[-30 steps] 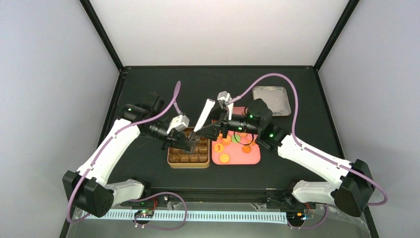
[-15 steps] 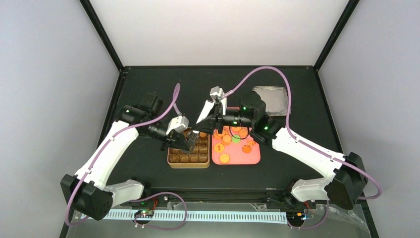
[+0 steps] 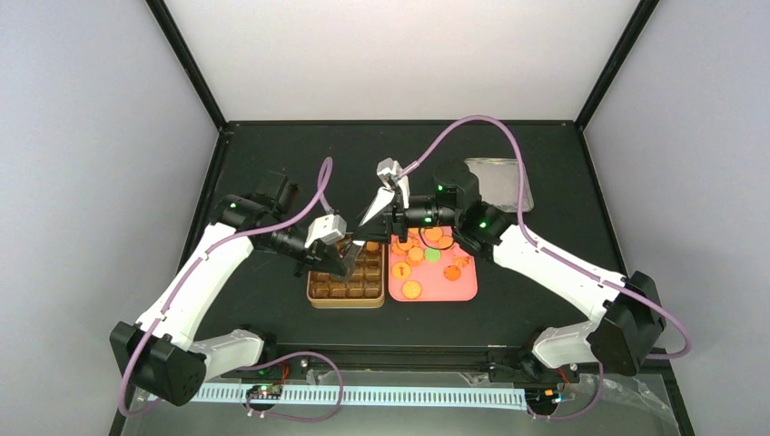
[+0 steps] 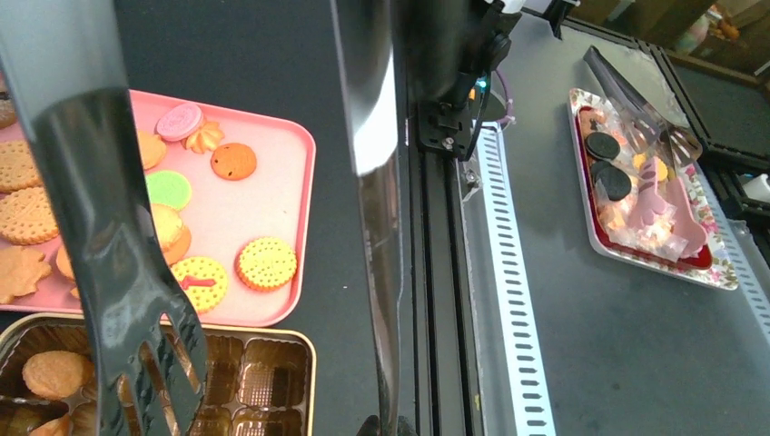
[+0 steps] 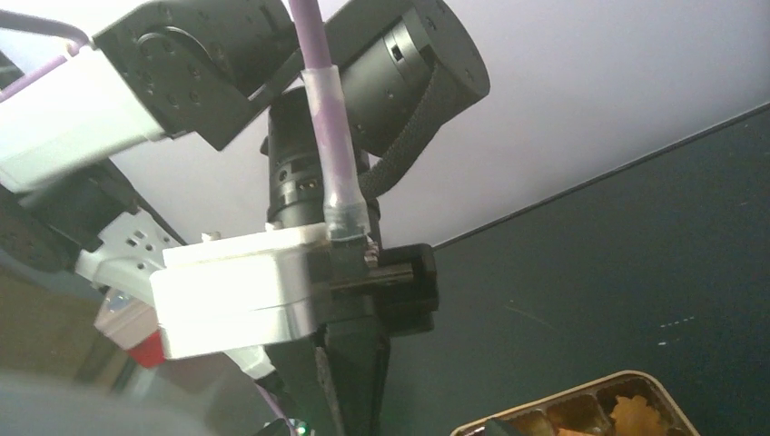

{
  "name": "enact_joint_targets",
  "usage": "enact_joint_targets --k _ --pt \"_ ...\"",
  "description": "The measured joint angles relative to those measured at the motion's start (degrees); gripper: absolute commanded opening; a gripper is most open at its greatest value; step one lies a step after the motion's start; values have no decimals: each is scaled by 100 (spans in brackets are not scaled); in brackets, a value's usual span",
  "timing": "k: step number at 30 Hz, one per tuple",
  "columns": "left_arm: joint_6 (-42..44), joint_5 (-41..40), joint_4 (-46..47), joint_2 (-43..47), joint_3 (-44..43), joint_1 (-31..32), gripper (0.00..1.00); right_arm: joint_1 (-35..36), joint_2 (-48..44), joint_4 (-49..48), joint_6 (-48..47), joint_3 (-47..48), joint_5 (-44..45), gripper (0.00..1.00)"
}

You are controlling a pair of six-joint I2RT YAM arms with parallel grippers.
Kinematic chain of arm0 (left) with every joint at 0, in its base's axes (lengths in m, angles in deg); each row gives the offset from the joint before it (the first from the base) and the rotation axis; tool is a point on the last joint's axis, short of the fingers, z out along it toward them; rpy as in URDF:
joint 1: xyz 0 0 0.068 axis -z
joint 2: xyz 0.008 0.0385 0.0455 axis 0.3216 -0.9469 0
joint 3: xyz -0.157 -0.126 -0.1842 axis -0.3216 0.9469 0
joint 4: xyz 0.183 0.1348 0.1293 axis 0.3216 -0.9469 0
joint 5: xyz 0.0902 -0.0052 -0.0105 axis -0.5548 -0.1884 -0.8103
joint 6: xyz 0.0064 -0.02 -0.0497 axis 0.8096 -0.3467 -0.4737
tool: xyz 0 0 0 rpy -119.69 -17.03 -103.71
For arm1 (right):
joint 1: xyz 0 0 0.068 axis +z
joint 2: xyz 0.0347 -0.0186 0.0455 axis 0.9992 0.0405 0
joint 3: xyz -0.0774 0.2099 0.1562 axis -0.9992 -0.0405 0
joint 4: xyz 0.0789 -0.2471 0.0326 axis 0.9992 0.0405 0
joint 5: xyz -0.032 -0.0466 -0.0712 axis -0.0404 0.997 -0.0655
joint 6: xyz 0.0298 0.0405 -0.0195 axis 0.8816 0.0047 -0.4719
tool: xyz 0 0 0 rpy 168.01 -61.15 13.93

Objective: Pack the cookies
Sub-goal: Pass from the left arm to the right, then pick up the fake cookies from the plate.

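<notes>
Several cookies (image 3: 411, 289) lie on a pink tray (image 3: 465, 292), mostly round and orange (image 4: 267, 263). Left of it stands a gold tin (image 3: 313, 296) with brown compartments; one cookie (image 4: 56, 372) lies in a far cell. My left gripper (image 3: 340, 259) hangs over the tin, shut on one thin metal arm (image 4: 377, 227) of the tongs (image 3: 372, 209). The tongs' dark slotted head (image 4: 136, 363) hovers above the tin. My right gripper (image 3: 389, 224) is at the tongs' upper handle, above the tray's far left corner. Its fingers do not show in the right wrist view.
A silver lid (image 3: 504, 182) lies at the back right, partly behind the right arm. The right wrist view shows the left wrist housing (image 5: 236, 291) close by and the tin's corner (image 5: 581, 400). A patterned tray of snacks (image 4: 649, 191) lies beyond the table's front rail.
The right arm has swung left until its gripper reached the tongs' handle, and its jaws have narrowed. The left arm and the tongs have hardly moved.
</notes>
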Motion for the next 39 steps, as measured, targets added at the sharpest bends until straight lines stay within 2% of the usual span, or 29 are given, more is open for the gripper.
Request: enact_joint_targets --k 6,8,10,13,16,22,29,34,37,39 --pt "42 -173 94 39 15 0 2 7 -15 116 31 -15 -133 43" --pt "46 -243 173 50 22 0 6 9 -76 109 44 -81 -111 39" --pt "37 -280 229 61 28 0 17 11 -201 96 66 -205 -26 35" --pt "-7 -306 330 76 50 0 47 7 -474 59 61 -516 308 32" --pt "-111 -345 385 118 61 0 60 2 -717 44 46 -798 750 32" --pt "-267 -680 501 306 59 0 70 -7 -1113 168 -164 -1204 2011 32" --pt "-577 -1508 623 415 7 -50 79 -7 -1589 417 -485 -1987 3674 32" --pt "-743 -1770 721 431 7 -245 86 -7 -1646 540 -608 -2389 4411 33" --pt "-807 -1823 750 431 2 -380 97 -7 -1622 540 -651 -2492 4682 33" --pt "-841 -1827 754 431 -24 -522 99 -7 -1572 527 -695 -2507 4817 34"
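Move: The tongs hang between the hands. Their middle lies right between the right hand's half-open fingers, and some 6 cm ahead of the left hand, 5 cm to its right and 9 cm higher, while the left still pinches them near the tip. From the right hand, the cookie box lies level fore-and-aft, about 6 cm left and 31 cm below; the pink tray is roughly 5 cm ahead, 14 cm right and 33 cm below. The right fingers close a little further onto the middle of the tongs and keep their grip; then the left fingers let go of the tip and open wide, the left hand easing forward and left, about 7 cm in all. The right hand carries the tongs down and right, some 13 cm each, and about 6 cm forward towards the pink tray, swinging roughly 45 degrees clockwise with its fingers tipping downward. ##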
